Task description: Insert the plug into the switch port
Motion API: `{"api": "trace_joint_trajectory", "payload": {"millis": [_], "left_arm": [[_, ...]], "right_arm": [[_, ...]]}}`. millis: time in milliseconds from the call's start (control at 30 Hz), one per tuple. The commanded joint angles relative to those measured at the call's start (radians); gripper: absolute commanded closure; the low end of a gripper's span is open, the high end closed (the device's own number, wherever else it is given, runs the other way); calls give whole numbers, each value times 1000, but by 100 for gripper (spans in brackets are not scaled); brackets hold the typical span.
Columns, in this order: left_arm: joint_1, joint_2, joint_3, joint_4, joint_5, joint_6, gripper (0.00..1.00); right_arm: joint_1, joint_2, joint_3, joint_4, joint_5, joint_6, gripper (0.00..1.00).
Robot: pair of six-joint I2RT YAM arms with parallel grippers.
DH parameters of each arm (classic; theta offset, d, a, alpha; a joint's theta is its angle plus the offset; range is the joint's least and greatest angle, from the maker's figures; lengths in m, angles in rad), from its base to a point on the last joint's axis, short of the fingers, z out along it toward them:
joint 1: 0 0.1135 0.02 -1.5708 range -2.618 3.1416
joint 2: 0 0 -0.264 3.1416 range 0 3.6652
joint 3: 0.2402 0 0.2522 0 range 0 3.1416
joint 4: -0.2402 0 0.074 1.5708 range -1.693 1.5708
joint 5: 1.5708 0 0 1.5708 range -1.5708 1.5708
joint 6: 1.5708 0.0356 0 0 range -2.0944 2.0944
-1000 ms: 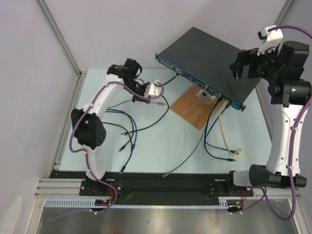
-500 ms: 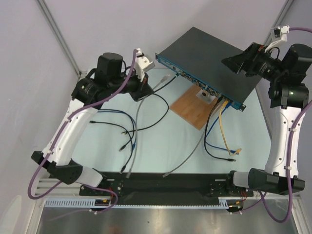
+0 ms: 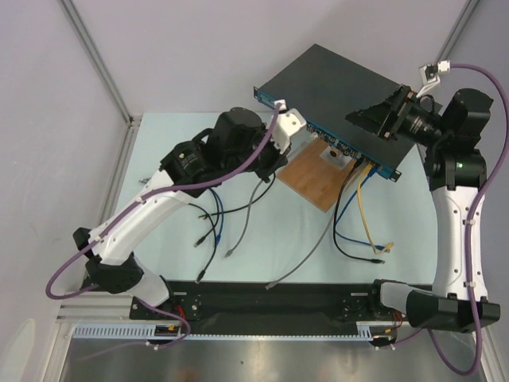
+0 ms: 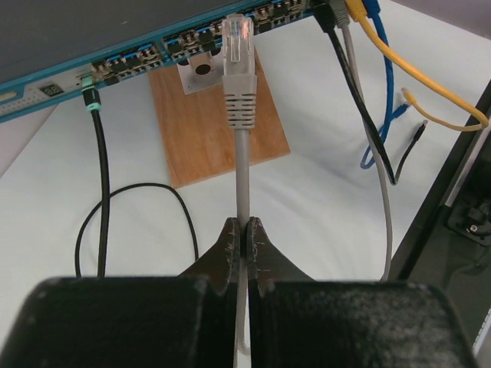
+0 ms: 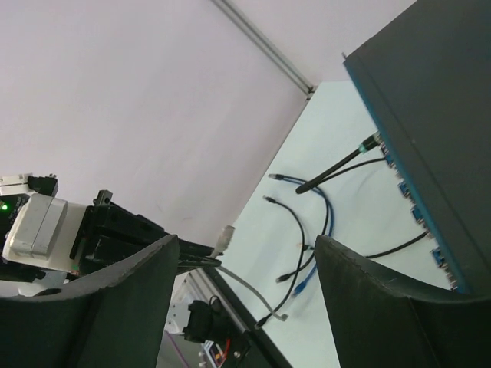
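The switch (image 3: pixel 342 91) is a flat black box at the back, its blue front face (image 4: pixel 146 50) lined with small sockets. My left gripper (image 4: pixel 245 228) is shut on a grey cable just below its boot. The clear plug (image 4: pixel 238 37) stands upright at the cable's tip, close in front of the socket row and apart from it. The right wrist view also catches that plug (image 5: pixel 224 238) from the far side. My right gripper (image 5: pixel 245 295) hangs over the switch's top (image 5: pixel 437 107), open, with nothing between its fingers.
A brown wooden board (image 3: pixel 314 181) with a small metal bracket (image 4: pixel 201 70) lies in front of the switch. Yellow (image 3: pixel 364 211), blue and black cables hang from the right-hand ports. A black cable (image 4: pixel 98 161) enters a left-hand port. Loose cables (image 3: pixel 211 219) lie on the table.
My left arm has swung from the left side toward the switch front, carrying the grey cable. My right gripper has shifted left over the switch top and its jaws have narrowed somewhat.
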Motion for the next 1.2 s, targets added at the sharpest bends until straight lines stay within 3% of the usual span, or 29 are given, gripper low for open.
{"api": "trace_joint_trajectory", "payload": {"millis": [0, 600, 800, 900, 933, 1000, 1033, 1067, 1167], "left_arm": [[-62, 21, 61, 57, -128, 24, 100], [-157, 120, 172, 83, -185, 55, 100], [-174, 121, 170, 84, -182, 53, 100], [-177, 121, 170, 83, -172, 51, 100], [-176, 121, 169, 83, -165, 50, 100], [-177, 120, 164, 83, -136, 48, 99], [-177, 112, 158, 87, -132, 45, 95], [-176, 106, 151, 93, -124, 41, 83], [-176, 57, 88, 155, -107, 47, 69]], "right_arm": [[42, -67, -51, 11, -12, 37, 24], [110, -91, -139, -14, 39, 7, 37], [110, -101, -170, 20, 37, 37, 58], [110, -105, -176, 29, 26, 40, 78], [110, -108, -179, 41, 22, 40, 89], [110, -119, -196, 63, 5, 44, 100], [110, -125, -203, 89, -3, 47, 100], [110, -127, -219, 101, -9, 63, 100], [110, -133, -242, 175, -61, 115, 100]]}}
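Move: The grey plug already juts from the shut left fingers, its middle about 4 cm ahead and 4 cm right of that hand point, level with it. The open right gripper stands 5 cm ahead, 12 cm right and 6 cm above the left hand point. From the right hand, the plug is about 8 cm left, 1 cm back and 6 cm down, while the switch's port row lies roughly 11 cm ahead, 4 cm right and 20 cm down. The right fingers close from wide open to nearly shut and pinch the grey plug's head, after that hand comes about 3 cm left and back, then sinks to some 4 cm lower. The left hand carries the plug about 6 cm right to meet them, tipping up slightly, and lastly opens partway, releasing the cable behind the plug. ##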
